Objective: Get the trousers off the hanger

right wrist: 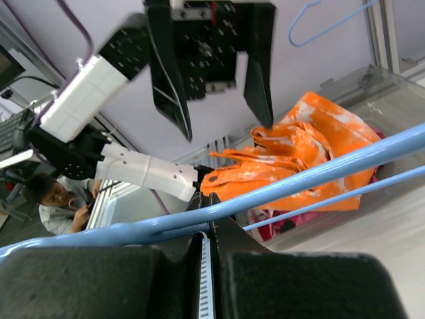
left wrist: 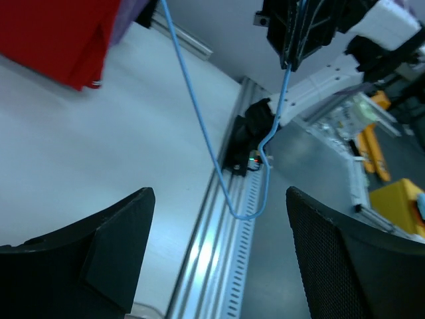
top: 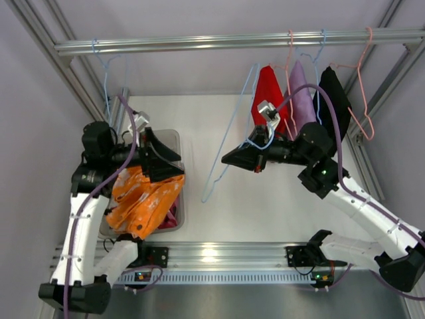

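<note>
The orange trousers [top: 143,199] with white blotches lie crumpled in a clear bin [top: 174,135] at the left, also seen in the right wrist view [right wrist: 312,153]. A bit of pink cloth [top: 172,216] shows under them. My left gripper [top: 169,159] hovers high above the bin, open and holding nothing [left wrist: 219,266]. My right gripper [top: 255,157] is shut on the wire of a bare blue hanger [top: 219,156], held over the middle of the table. In the right wrist view the blue hanger [right wrist: 299,176] is pinched between the fingertips [right wrist: 212,222].
A metal rail [top: 219,43] crosses the back. On it at the right hang a red garment [top: 269,90], a purple one [top: 302,100] and a black one [top: 334,96], with pink and blue wire hangers [top: 362,80]. Another blue hanger [top: 105,66] hangs at the left. Frame posts stand on both sides.
</note>
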Motion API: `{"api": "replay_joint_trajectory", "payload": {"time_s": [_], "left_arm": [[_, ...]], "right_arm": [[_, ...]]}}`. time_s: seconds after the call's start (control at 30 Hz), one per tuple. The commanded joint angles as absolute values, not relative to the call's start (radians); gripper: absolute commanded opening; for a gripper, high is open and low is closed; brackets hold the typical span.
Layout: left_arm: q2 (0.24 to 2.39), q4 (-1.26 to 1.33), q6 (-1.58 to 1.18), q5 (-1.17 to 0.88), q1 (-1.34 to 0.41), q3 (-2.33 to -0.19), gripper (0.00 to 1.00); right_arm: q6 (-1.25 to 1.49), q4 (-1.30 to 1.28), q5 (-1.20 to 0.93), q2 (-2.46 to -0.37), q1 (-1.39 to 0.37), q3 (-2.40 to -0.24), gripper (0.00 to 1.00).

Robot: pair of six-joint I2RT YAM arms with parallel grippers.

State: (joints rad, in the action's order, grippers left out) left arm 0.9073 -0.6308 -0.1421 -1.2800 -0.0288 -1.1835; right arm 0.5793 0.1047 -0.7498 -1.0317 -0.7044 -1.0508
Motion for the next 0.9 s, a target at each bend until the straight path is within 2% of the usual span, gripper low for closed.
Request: {"api": "replay_joint_trajectory", "payload": {"time_s": [0.0,0.07,0.17,0.33,0.67,0.77,0.87], "left_arm": [[0.894,-0.051,-0.548,-1.362,-0.153,-1.112,0.84],[0.937,-0.252,-0.33,-1.258,-0.286,-1.162,0.83],[0.968,-0.353,-0.186,-1.074,-0.449,-1.224,0.83],[1.009,-0.348,-0.141,-0.977,-0.515,-1.239,0.82],[1.055,-0.449,-0.009,-0.862,-0.611,-1.252,0.66],[1.055,-0.44,-0.02,-0.842,-0.614,-1.25,0.53],[1.051,-0.405,-0.064,-0.848,-0.612,-1.252,0.28]], "right_arm": [[0.609,0.213,-0.733,-1.046,-0.722,-1.115,0.0],[0.62,0.222,-0.729,-1.061,-0.732,-1.123,0.0],[0.627,0.229,-0.727,-1.084,-0.747,-1.135,0.0],[0.626,0.227,-0.724,-1.115,-0.762,-1.169,0.0],[0.643,0.238,-0.724,-1.134,-0.767,-1.192,0.0],[0.643,0.239,-0.718,-1.135,-0.767,-1.189,0.0],[0.641,0.238,-0.713,-1.137,-0.769,-1.186,0.0]]}}
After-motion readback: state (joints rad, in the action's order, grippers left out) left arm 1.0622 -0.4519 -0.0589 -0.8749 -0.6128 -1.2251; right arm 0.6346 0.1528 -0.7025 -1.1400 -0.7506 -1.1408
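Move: The lower part of the blue hanger held in the right gripper lies about 12 cm to the left gripper's right, 2 cm back and 3 cm below. The right fingertips are about 13 cm to the left gripper's right, 1 cm ahead and 1 cm above; the orange trousers lie in the bin some 15 cm to its left, level with it, and 30 cm below. From the right gripper that hanger part is 3 cm back, 1 cm left and 4 cm below, with the red trousers roughly 20 cm ahead, 14 cm right and 10 cm below. Swing the open left gripper about 10 cm to its right, dipping back some 3 cm on the way and easing forward again, up to the blue hanger just beneath the right fingertips. Turn it roughly 15 degrees, mainly clockwise, and close the fingers about the wire to a third open. Keep the right gripper shut on the hanger, shifting it about 2.5 cm left and 2 cm up to meet the left. ##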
